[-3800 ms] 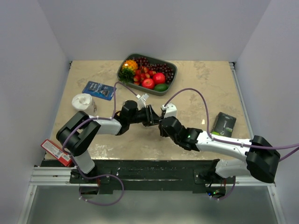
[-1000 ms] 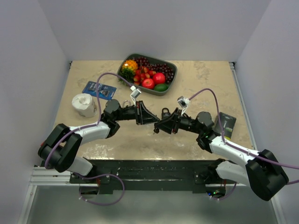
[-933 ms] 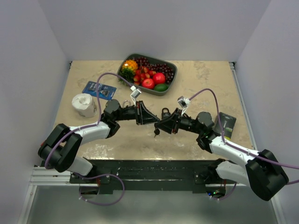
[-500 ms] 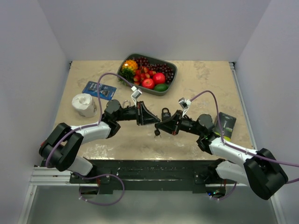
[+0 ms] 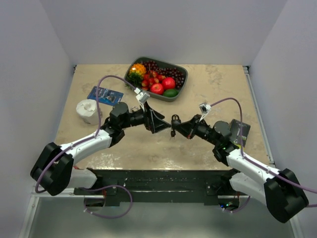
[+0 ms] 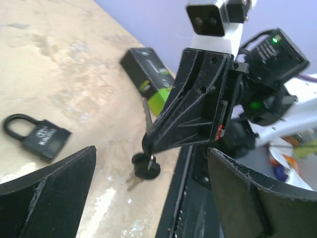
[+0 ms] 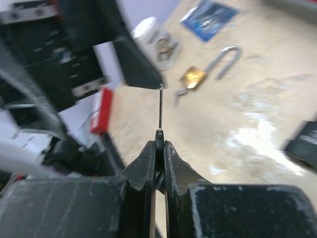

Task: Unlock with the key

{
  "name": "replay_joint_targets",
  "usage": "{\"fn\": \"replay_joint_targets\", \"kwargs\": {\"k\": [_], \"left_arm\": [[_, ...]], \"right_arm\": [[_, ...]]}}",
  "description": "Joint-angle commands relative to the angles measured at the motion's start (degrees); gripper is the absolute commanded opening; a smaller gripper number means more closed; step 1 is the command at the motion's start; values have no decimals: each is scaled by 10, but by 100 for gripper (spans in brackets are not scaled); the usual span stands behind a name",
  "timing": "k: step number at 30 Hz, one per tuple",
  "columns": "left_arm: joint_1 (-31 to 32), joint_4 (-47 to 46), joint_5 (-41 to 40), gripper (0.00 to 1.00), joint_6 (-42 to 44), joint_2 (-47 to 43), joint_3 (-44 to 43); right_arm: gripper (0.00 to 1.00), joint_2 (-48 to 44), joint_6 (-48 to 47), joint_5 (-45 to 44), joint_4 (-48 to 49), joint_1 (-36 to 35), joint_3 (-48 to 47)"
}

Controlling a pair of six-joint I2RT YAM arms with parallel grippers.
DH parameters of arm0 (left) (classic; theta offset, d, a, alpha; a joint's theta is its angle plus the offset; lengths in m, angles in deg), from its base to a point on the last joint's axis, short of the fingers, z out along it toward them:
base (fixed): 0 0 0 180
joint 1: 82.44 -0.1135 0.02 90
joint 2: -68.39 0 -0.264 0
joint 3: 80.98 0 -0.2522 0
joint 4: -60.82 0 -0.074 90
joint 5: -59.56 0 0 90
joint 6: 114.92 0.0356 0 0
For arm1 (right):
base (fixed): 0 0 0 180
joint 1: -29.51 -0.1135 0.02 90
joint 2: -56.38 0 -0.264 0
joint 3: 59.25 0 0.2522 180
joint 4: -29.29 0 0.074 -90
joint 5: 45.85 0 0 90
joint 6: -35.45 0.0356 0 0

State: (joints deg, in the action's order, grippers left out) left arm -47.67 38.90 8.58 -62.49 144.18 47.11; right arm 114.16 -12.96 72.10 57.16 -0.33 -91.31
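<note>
My right gripper (image 5: 177,128) is shut on the head of a key (image 5: 173,130). In the right wrist view the gripper (image 7: 159,143) pinches the key, whose thin blade (image 7: 161,106) sticks straight out past the tips. Spare keys (image 6: 146,166) dangle below it on a ring. My left gripper (image 5: 161,123) faces it with its jaws wide open and nothing between its fingers (image 6: 54,193). A black padlock (image 5: 175,119) lies flat on the table, shackle closed (image 6: 37,136). A brass padlock (image 7: 193,77) with a silver shackle lies farther left.
A tray (image 5: 184,74) of fruit stands at the back centre. A black-and-green box (image 5: 237,131) lies at the right, a white roll (image 5: 88,110) and a blue packet (image 5: 105,94) at the left. A red box (image 7: 101,111) sits near the left front edge.
The right gripper has closed on the key and drawn back to the right with it. The left gripper, shut before, has opened wide and let go.
</note>
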Motion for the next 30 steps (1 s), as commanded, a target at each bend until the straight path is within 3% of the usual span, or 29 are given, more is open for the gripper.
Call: {"fn": "replay_joint_targets", "kwargs": {"k": [1,4,11,14,18,30], "left_arm": [[28,138,-179,99,120,-30,-44],[83,260,-303,99,131,0,-97],[110,331,-385,98,47,92,-162],[137,409,-466,98,43,144,-219],[143,451,-466,98,35,236,-277],[144,522,-456,99,27,376,-407]], "right_arm": [[0,-39,-62,-74,-123,48,-32],[0,-68,-106,-122,-237,63,-77],[0,-131,-193,-254,-368,87,-135],[0,-149,-206,-278,-385,92,-146],[0,-161,-199,-279,-386,91,-150],[0,-198,-215,-258,-385,91,-141]]}}
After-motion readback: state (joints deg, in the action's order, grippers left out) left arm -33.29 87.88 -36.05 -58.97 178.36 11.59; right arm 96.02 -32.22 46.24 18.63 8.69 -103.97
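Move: The black padlock the open left hand is going for lies on the table about 11 cm ahead of it, 6 cm to its right and some 21 cm below. The brass padlock lies about 28 cm to the left of the black padlock and level with it; the fruit tray stands about 23 cm beyond the black padlock and 11 cm to the left of it. From the right hand, which already holds the key, the black padlock is roughly 12 cm ahead, 1 cm to the right and 19 cm down. With its fingers staying wide open, the left hand dives towards the black padlock, going down some 17 cm while reaching about 7 cm forward and a little to the right, its wrist swinging over so that the fingers, sideways at first, end up slanting steeply down, just short of touching. The right hand keeps the key pinched and carries it clear, mostly to the right and partly forward, dipping slightly before ending a little higher, and turns about 35 degrees clockwise until the key points more forward; it has nearly stopped by the end. ##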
